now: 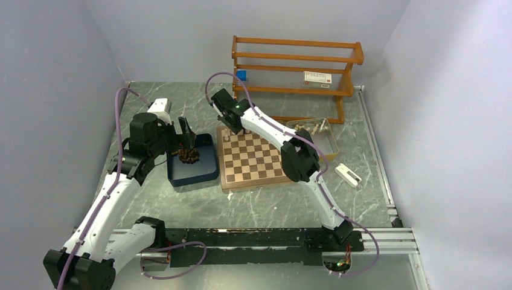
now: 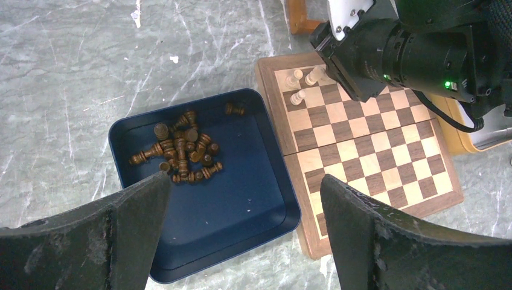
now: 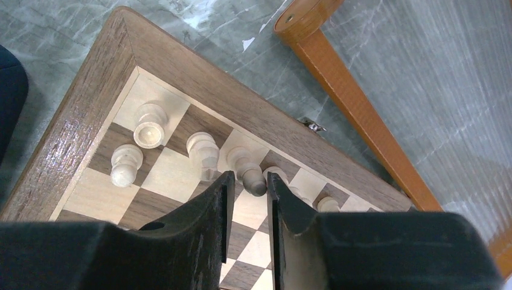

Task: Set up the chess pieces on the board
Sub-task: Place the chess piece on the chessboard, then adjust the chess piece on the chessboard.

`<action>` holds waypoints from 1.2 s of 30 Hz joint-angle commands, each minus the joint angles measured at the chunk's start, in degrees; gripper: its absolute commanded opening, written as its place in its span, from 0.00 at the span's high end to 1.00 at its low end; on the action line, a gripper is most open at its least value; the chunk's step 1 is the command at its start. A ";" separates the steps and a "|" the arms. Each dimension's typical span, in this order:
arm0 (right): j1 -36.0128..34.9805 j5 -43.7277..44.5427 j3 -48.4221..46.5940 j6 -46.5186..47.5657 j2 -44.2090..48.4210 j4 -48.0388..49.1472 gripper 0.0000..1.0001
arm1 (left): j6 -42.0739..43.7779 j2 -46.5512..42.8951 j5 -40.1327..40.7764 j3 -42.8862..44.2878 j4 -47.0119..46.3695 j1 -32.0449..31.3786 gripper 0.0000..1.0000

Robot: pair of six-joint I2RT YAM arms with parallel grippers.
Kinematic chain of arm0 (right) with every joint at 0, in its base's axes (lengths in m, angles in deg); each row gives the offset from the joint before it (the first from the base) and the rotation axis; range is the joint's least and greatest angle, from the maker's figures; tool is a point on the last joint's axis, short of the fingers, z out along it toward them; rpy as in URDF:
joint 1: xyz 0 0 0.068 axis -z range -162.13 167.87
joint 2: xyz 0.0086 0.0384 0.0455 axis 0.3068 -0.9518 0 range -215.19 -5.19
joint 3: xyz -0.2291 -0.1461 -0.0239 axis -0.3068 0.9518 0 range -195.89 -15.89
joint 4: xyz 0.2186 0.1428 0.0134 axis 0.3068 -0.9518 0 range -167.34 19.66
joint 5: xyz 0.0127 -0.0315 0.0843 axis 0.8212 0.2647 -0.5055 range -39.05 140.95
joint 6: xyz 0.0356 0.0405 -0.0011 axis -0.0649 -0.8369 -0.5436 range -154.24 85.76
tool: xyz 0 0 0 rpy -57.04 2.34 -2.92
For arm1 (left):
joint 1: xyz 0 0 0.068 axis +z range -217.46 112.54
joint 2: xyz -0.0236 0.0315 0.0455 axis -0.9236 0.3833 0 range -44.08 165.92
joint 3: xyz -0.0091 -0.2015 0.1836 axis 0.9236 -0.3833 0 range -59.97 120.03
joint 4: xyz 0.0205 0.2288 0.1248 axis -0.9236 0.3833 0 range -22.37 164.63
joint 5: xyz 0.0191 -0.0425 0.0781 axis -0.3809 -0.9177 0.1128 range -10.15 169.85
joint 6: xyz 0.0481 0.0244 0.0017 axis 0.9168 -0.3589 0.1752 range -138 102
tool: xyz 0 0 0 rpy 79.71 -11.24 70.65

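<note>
The board [image 1: 250, 160] lies mid-table, and its far left corner [image 3: 78, 121] fills the right wrist view. Cream chess pieces [image 3: 150, 124] stand on that corner's squares, also seen in the left wrist view [image 2: 299, 84]. My right gripper [image 3: 246, 176] hangs over that corner [image 1: 224, 124], its jaws nearly together around the head of a cream piece [image 3: 247, 169] standing in the back row. Dark chess pieces [image 2: 181, 154] lie heaped in the dark blue tray [image 2: 241, 205]. My left gripper [image 2: 244, 180] hovers wide open above this tray [image 1: 186, 136], holding nothing.
A shallow tan tray [image 1: 329, 142] with more cream pieces [image 1: 311, 127] sits right of the board. An orange wooden rack [image 1: 296, 60] stands behind it, one leg [image 3: 356, 115] close to the right gripper. A small white object [image 1: 348, 174] lies on the table at the right.
</note>
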 commanded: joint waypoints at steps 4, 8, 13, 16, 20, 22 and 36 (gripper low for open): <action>-0.20 0.98 0.00 -0.36 0.67 0.20 0.64 | 0.33 -0.78 0.95 1.44 -0.26 -0.44 0.02; -0.12 0.35 1.30 -0.77 3.16 1.69 0.58 | 0.33 -0.68 0.77 1.40 -0.36 -0.44 0.02; -0.15 0.98 2.04 -0.96 5.80 2.62 0.57 | 0.17 -0.46 0.69 1.36 -0.48 -0.44 0.02; -0.14 1.74 2.20 -1.39 7.19 2.57 0.56 | 0.25 -0.50 0.88 1.36 -0.47 -0.46 0.02; -0.12 2.65 2.37 -1.35 8.88 2.98 0.56 | 0.17 -0.76 0.91 1.18 -0.57 -0.45 0.02; -0.22 1.66 3.28 -0.90 9.81 3.85 0.57 | 0.12 -0.90 1.03 1.14 -0.47 -0.44 0.02; -1.63 -4.21 20.10 10.24 14.42 17.62 0.34 | -0.05 -1.73 1.13 0.83 -0.45 -0.43 0.02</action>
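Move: The right gripper's fingertips still surround the head of the pale chess piece standing on the board's far row, third square from the left; its middle is straight under the hand point, roughly 2 cm down. The knight stands about 3 cm to the left, the corner rook some 6 cm left, and the pawn about 6 cm left and 3 cm nearer. From the left gripper the placed piece lies about 14 cm ahead, 23 cm right and 17 cm below. Open the right gripper to free the chess piece's head, then lift straight up about 6.5 cm so the fingertips clear the far row. From there draw back towards the base some 2.5 cm while sinking again about 4 cm over the board, spreading the fingers further and turning the wrist slightly counter-clockwise. ##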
